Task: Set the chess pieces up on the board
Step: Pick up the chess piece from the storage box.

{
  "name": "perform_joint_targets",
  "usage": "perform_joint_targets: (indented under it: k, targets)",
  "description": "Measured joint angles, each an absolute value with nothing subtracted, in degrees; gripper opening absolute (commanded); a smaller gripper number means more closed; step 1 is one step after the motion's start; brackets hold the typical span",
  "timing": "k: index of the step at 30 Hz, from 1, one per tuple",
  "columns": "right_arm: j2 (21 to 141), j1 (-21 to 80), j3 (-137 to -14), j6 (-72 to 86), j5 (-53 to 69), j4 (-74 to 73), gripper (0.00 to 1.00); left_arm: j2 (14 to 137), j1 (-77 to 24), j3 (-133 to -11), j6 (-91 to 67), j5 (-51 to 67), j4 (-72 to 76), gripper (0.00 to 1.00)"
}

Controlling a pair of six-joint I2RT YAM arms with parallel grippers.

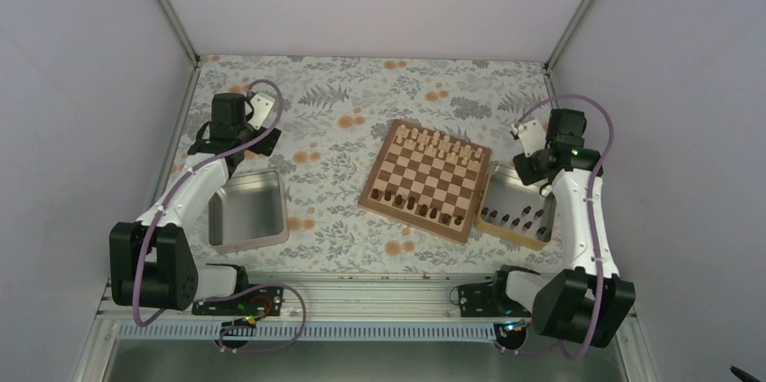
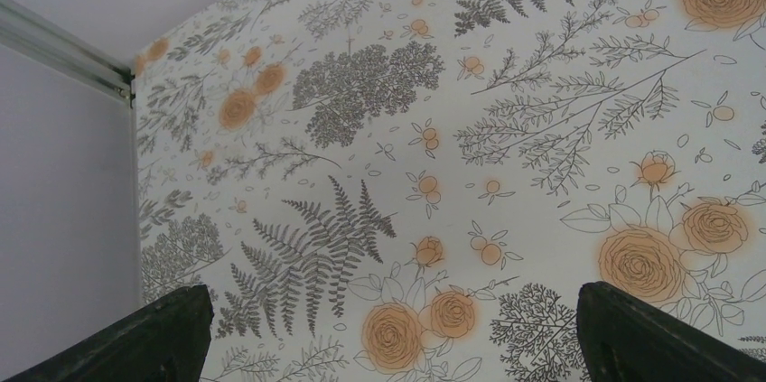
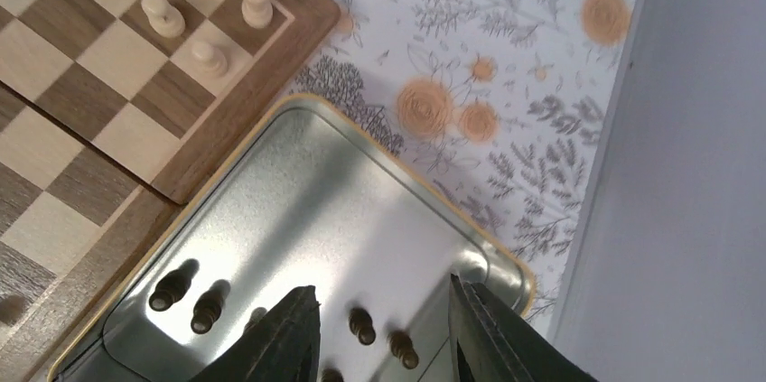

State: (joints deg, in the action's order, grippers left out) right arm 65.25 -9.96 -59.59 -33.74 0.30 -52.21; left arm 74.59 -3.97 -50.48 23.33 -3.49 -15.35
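The board (image 1: 426, 180) lies mid-table, with pale pieces (image 1: 435, 142) along its far side and dark chess pieces (image 1: 420, 208) along its near side. More dark chess pieces (image 1: 515, 218) lie in a shallow metal tray (image 1: 499, 185) to the right of the board. My right gripper (image 1: 535, 174) hangs over that tray's far end. In the right wrist view it (image 3: 381, 287) is open, with two dark pieces (image 3: 361, 326) lying on the tray floor below the gap and others (image 3: 172, 290) off to the left. The board's corner (image 3: 135, 129) shows there too. My left gripper (image 2: 388, 310) is open above bare cloth.
A grey metal tin (image 1: 248, 210) with nothing in it sits near the left arm. The left gripper (image 1: 233, 149) is just beyond its far rim. White walls close in the table on the left, right and far sides; the right wall (image 3: 695, 174) runs close by the tray.
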Motion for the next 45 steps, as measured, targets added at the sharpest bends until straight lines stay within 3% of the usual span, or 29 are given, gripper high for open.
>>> perform_joint_targets:
  k: [20,45]
  targets:
    - [59.6,-17.8,-49.5,-22.6,3.3,-48.5,0.42,71.5,-4.0,-53.7,21.6,-0.8,-18.2,1.0]
    - [56.9,-26.7,-47.9,-22.2,3.0,-48.5,0.43,68.1,-2.9,-53.9,20.1,6.8,-21.5,1.0]
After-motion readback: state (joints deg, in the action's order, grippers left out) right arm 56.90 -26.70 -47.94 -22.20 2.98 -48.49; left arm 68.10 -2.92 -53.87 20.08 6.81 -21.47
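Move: The dark piece I'm going for, the rear right one in the storage box, is about 8 cm back, 7 cm to my right hand's right and some 14 cm below it. Its neighbour in that row stands about 3 cm to the left of it and 1 cm farther out; the front right piece is about 5 cm straight behind it. From my left hand the target lies roughly 71 cm right, 18 cm back and 13 cm lower. I sink my right hand about 3 cm, then hold that height and swing it back and right, some 5 cm each way, towards the rear right piece in the box. I turn the wrist about 25 degrees clockwise and keep the fingers part open, touching nothing. Meanwhile I raise my left hand about 5 cm, wide open, easing it slightly right. ##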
